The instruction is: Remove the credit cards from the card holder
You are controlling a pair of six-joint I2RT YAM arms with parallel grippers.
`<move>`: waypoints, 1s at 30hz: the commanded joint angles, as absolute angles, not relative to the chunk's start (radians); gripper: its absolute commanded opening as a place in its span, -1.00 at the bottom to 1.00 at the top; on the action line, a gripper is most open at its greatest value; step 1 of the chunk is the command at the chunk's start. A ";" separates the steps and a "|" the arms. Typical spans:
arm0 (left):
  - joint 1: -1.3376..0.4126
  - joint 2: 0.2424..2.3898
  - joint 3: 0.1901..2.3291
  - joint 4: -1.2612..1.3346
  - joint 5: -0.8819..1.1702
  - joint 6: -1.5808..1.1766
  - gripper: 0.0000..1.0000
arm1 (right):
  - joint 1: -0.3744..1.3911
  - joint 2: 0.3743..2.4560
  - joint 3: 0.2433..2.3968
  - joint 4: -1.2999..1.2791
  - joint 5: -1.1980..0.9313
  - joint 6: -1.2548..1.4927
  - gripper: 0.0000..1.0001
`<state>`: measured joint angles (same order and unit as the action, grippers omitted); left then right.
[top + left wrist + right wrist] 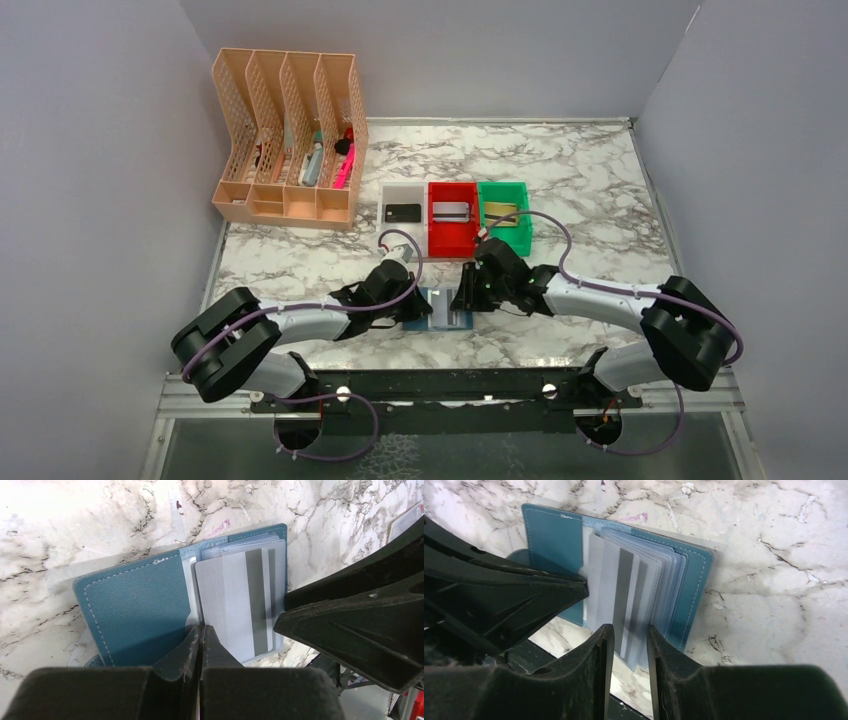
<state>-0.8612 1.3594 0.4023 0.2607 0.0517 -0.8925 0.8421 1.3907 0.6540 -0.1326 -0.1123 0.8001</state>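
The card holder (440,308) is a blue bifold wallet lying open on the marble near the front edge. A silver-grey credit card (235,605) with a darker stripe sticks partway out of its clear pockets (669,575). My left gripper (201,628) is shut, its tips pressing on the card holder (135,605) by the spine, next to the card's edge. My right gripper (630,630) is open, one finger on each side of the card's (616,590) near end, without gripping it. The two grippers (415,305) (468,298) meet over the wallet from left and right.
Behind the wallet stand a white bin (403,196) with a black card, a red bin (452,235) with a silver card and a green bin (515,238) with a gold card. A peach mesh file rack (290,140) stands at the back left. Grey walls enclose the table.
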 commanded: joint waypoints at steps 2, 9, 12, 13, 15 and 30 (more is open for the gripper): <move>-0.859 1.331 0.403 0.231 0.019 -0.873 -0.98 | 0.840 1.404 0.699 -0.193 -0.069 0.795 -0.32; -0.858 1.312 0.408 0.221 0.016 -0.871 -0.70 | 0.841 1.351 0.761 -0.294 0.020 0.757 -0.24; -0.859 1.304 0.407 0.222 0.017 -0.868 -0.60 | 0.841 1.329 0.770 -0.261 -0.032 0.721 -0.23; -0.859 1.302 0.406 0.224 0.017 -0.867 -0.58 | 0.841 1.330 0.771 -0.250 -0.059 0.719 -0.23; -0.858 1.298 0.406 0.225 0.016 -0.864 -0.50 | 0.840 1.346 0.767 -0.210 -0.117 0.721 -0.23; -0.860 1.298 0.388 0.228 0.013 -0.862 -0.34 | 0.839 1.544 0.690 -0.076 -0.172 0.787 -0.27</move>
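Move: The loose credit card in the open card holder is centred some 2 cm right and 1 cm ahead of the shut left fingertips, which are at its left edge. From the right hand the card's middle is about 2 cm left, 1 cm ahead and 1 cm below. The holder's blue cover is centred 4 cm left of the left hand, level with it. The red bin lies roughly 20 cm ahead of the right hand and 1 cm left. Hop the part-open right gripper up about 3 cm and slightly forward, then bring it down a little over 1 cm farther left and 1 cm lower than before, fingertips onto the card by its dark stripe. Meanwhile, open the left fingers about a third and ease them up 1 cm, to straddle the card's left edge. ##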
